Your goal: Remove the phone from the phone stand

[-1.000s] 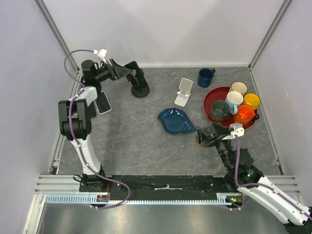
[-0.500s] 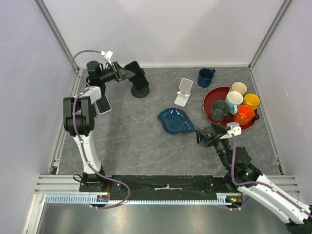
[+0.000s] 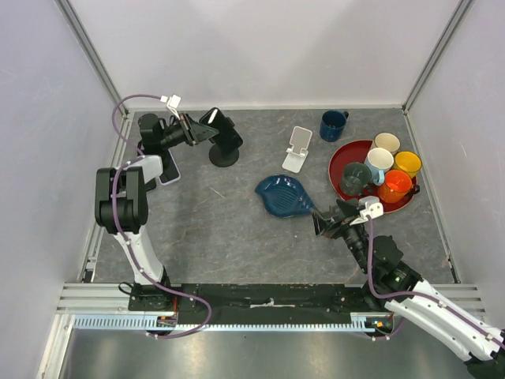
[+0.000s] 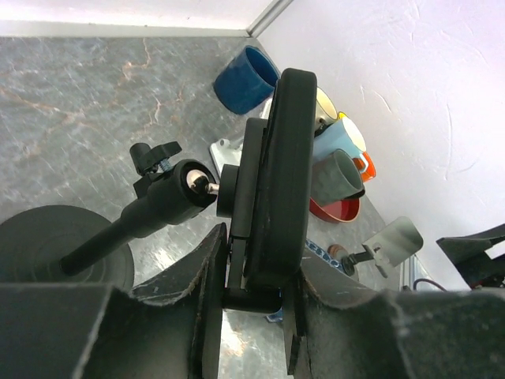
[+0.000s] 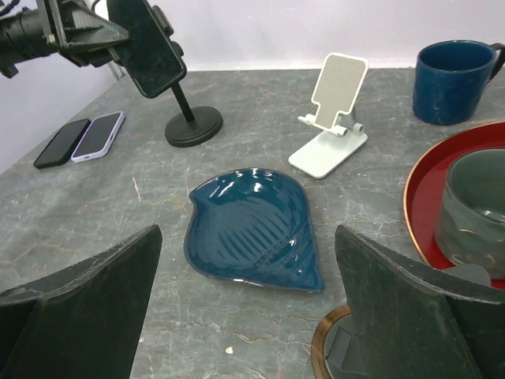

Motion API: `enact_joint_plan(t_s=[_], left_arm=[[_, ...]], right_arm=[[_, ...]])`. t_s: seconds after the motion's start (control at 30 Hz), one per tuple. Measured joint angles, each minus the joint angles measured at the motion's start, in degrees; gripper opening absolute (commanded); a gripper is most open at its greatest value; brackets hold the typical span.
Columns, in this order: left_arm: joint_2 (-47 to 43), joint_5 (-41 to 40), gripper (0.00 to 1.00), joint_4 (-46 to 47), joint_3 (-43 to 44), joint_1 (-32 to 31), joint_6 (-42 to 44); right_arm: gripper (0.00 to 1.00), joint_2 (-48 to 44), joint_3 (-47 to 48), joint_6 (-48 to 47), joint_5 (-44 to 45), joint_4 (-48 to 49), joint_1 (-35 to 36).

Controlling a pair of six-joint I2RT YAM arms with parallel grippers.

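The black phone point(image 3: 211, 119) sits in the clamp of a black phone stand point(image 3: 224, 155) with a round base, at the back left. My left gripper point(image 3: 200, 129) reaches it from the left. In the left wrist view the fingers point(image 4: 207, 268) press the phone point(image 4: 286, 158) and its cradle from both sides, so my left gripper point(image 4: 252, 264) is shut on them. The right wrist view shows the phone point(image 5: 150, 47) tilted on its stand point(image 5: 193, 126). My right gripper point(image 3: 319, 223) hovers open near the blue dish, and in its own view my right gripper point(image 5: 246, 237) holds nothing.
A white folding stand point(image 3: 297, 150) and a blue leaf-shaped dish point(image 3: 286, 196) lie mid-table. A navy mug point(image 3: 332, 125) stands at the back. A red tray point(image 3: 339, 155) with several mugs is on the right. Two phones point(image 3: 167, 167) lie flat at the left edge.
My left gripper has closed around the phone in its clamp. The stand's base has shifted slightly nearer and to the left. My right arm has drifted a little left.
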Motion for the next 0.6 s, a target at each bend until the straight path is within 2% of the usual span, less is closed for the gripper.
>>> enact_joint_plan(t_s=[0.17,0.27,0.43,0.6], left_arm=[[-7.98,-4.61,0.02,-1.90,-8.46,-1.03,-0.02],[-13.88,-9.03,0.02,-6.99,-12.24,-3.06,0.50],[-25.92,-18.51,0.02,-19.41,-17.77,-10.12,3.52],[-37.75,-26.34,0.02,-25.05,-26.14,-16.52,4.44]], right_arm=[[0.97,4.35,1.97,-0.83,-4.00,-0.66,0.00],[0.97,7.43,4.42,-0.94,-7.45,-1.05,0.00],[0.97,11.63,8.04,-0.46,-13.94,-2.58,0.00],[0.98,15.54,11.19,1.03,-21.05,-4.59,0.00]])
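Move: The left hand already grips the dark phone on its black stand, the phone's middle about 4 cm right and 2 cm ahead. Its goal, the clear table between the arms, lies about 25 cm back and 10 cm right; the blue dish is 12 cm back and 19 cm right, the white stand 23 cm right and 2 cm ahead. From the right hand, the dark phone is roughly 29 cm ahead, 26 cm left; the dish 15 cm ahead, 11 cm left. Left hand draws the still-gripped phone about 15 cm back and right while the open right hand swings left towards it. ##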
